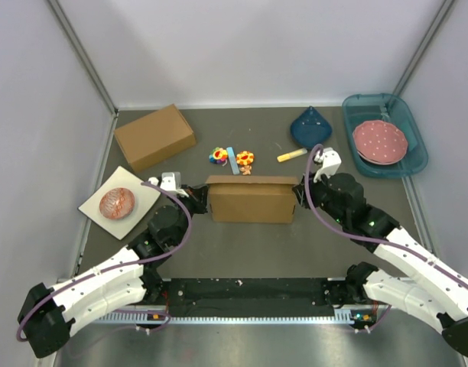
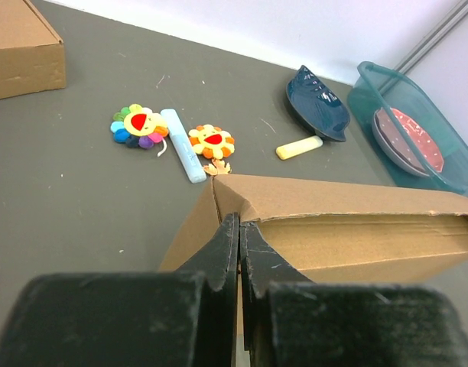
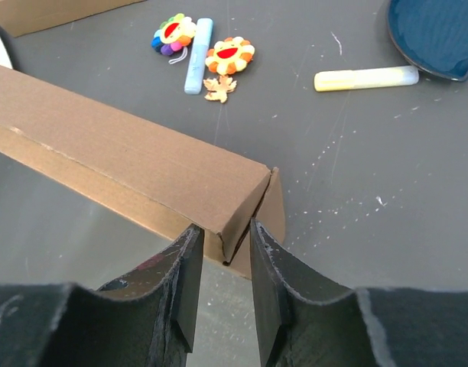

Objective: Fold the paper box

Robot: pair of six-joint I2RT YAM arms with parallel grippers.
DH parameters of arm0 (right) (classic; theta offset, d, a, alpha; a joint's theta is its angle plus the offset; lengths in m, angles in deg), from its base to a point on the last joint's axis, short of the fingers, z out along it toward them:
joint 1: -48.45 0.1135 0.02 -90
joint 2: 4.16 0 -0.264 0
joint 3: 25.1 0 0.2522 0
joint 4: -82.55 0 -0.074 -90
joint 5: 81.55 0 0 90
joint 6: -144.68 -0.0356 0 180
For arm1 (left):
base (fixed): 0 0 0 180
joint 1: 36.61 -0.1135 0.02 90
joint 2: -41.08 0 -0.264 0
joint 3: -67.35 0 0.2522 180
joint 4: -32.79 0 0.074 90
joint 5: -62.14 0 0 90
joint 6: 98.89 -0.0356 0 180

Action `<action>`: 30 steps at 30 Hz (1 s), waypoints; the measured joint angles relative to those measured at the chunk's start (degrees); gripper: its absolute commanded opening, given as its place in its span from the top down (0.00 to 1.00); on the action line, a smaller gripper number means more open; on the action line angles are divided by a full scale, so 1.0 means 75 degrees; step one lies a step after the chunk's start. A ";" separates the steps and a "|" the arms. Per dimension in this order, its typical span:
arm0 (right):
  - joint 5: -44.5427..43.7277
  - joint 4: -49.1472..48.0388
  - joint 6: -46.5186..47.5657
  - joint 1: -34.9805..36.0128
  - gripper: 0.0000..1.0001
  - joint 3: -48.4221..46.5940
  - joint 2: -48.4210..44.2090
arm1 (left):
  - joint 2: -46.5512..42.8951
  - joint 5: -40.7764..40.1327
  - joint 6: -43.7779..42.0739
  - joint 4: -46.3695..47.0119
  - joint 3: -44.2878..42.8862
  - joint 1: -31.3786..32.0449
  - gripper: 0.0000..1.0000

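The paper box (image 1: 251, 199) is a shallow brown cardboard box standing on its long side at the table's middle. In the left wrist view its left end (image 2: 326, 222) rises right behind my fingers. My left gripper (image 1: 202, 197) is at that left end; its fingers (image 2: 226, 245) are pressed together on the edge of the end wall. My right gripper (image 1: 299, 195) is at the right end, open, and its fingers (image 3: 261, 252) straddle the box's near right corner (image 3: 234, 206), where a side flap stands slightly ajar.
A deeper brown box (image 1: 154, 136) sits back left. A white tile (image 1: 134, 191) with a reddish dish (image 1: 117, 202) lies left. Two flower toys (image 1: 219, 156), a blue stick (image 1: 232, 160), a yellow stick (image 1: 291, 155) and a dark blue dish (image 1: 310, 128) lie behind. A teal bin (image 1: 406, 126) holds a pink plate (image 1: 379, 141).
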 measured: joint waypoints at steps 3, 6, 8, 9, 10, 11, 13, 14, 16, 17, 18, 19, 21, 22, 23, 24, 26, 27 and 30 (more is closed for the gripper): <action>-0.0152 0.0006 0.0073 0.0000 0.74 -0.0003 0.0029 | 0.0000 0.0000 -0.0023 -0.0058 -0.0029 0.0003 1.00; -0.0248 -0.0003 0.0152 0.0000 0.84 0.0000 0.0052 | 0.0000 0.0017 -0.0029 -0.0087 -0.0041 0.0006 1.00; -0.0289 -0.0006 0.0201 0.0000 0.92 -0.0003 0.0085 | 0.0000 0.0041 -0.0032 -0.0105 -0.0044 0.0009 1.00; -0.0300 -0.0023 0.0207 0.0003 0.94 -0.0003 0.0099 | 0.0000 0.0058 -0.0032 -0.0108 -0.0047 0.0012 1.00; -0.0300 -0.0047 0.0219 0.0003 0.97 0.0000 0.0108 | 0.0003 0.0073 -0.0032 -0.0108 -0.0047 0.0012 1.00; -0.0309 -0.0064 0.0239 0.0000 1.00 0.0000 0.0117 | 0.0003 0.0085 -0.0035 -0.0111 -0.0050 0.0012 1.00; -0.0326 -0.0079 0.0280 0.0003 1.00 0.0003 0.0119 | 0.0003 0.0096 -0.0035 -0.0114 -0.0050 0.0012 1.00; -0.0332 -0.0090 0.0291 0.0003 1.00 0.0009 0.0119 | 0.0003 0.0096 -0.0035 -0.0117 -0.0050 0.0012 1.00; -0.0344 -0.0122 0.0323 0.0003 1.00 0.0029 0.0119 | 0.0003 0.0114 -0.0047 -0.0117 -0.0052 0.0012 1.00; -0.0358 -0.0181 0.0323 0.0003 1.00 0.0070 0.0111 | 0.0003 0.0117 -0.0055 -0.0117 -0.0052 0.0012 1.00; -0.0376 -0.0236 0.0323 0.0003 1.00 0.0117 0.0090 | 0.0006 0.0128 -0.0064 -0.0117 -0.0052 0.0012 1.00; -0.0391 -0.0306 0.0321 0.0000 1.00 0.0178 0.0052 | 0.0006 0.0140 -0.0070 -0.0111 -0.0052 0.0015 1.00; -0.0405 -0.0472 0.0303 0.0000 1.00 0.0373 -0.0064 | 0.0006 0.0169 -0.0085 -0.0099 -0.0050 0.0020 1.00; -0.0423 -0.0557 0.0268 0.0000 1.00 0.0472 -0.0131 | 0.0009 0.0187 -0.0082 -0.0090 -0.0050 0.0029 1.00; -0.0425 -0.0656 0.0233 0.0000 1.00 0.0583 -0.0192 | 0.0017 0.0192 -0.0082 -0.0064 -0.0038 0.0035 1.00; -0.0425 -0.0764 0.0187 0.0000 1.00 0.0691 -0.0239 | 0.0026 0.0192 -0.0082 -0.0029 -0.0020 0.0035 1.00; -0.0425 -0.0991 0.0082 0.0000 1.00 0.0915 -0.0347 | 0.0055 0.0187 -0.0073 0.0096 0.0038 0.0035 1.00; -0.0423 -0.1075 0.0032 0.0000 1.00 0.1000 -0.0388 | 0.0067 0.0184 -0.0061 0.0154 0.0067 0.0035 1.00; -0.0437 -0.1338 -0.0111 0.0000 1.00 0.1218 -0.0478 | 0.0073 0.0172 -0.0023 0.0297 0.0146 0.0038 1.00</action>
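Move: The lid's near right corner lies almost at the right fingertips, about 1 cm ahead and 1 cm below them, between the parted fingers. From that hand, the box's middle is some 13 cm left, 2 cm ahead and 6 cm down. On the table about 12 cm below, the yellow marker lies roughly 20 cm straight ahead and the orange flower 20 cm ahead, 15 cm left. For the left hand, that same corner is about 26 cm to its right, nearly level. Easing forward and to its right by about 1 cm, the right hand closes its parted fingers fully on the lid's near right corner, then goes down some 1.5 cm with them shut, its fingertips at that corner. The left hand keeps its closed fingers at the lid's left corner and drifts only half a centimetre right. ##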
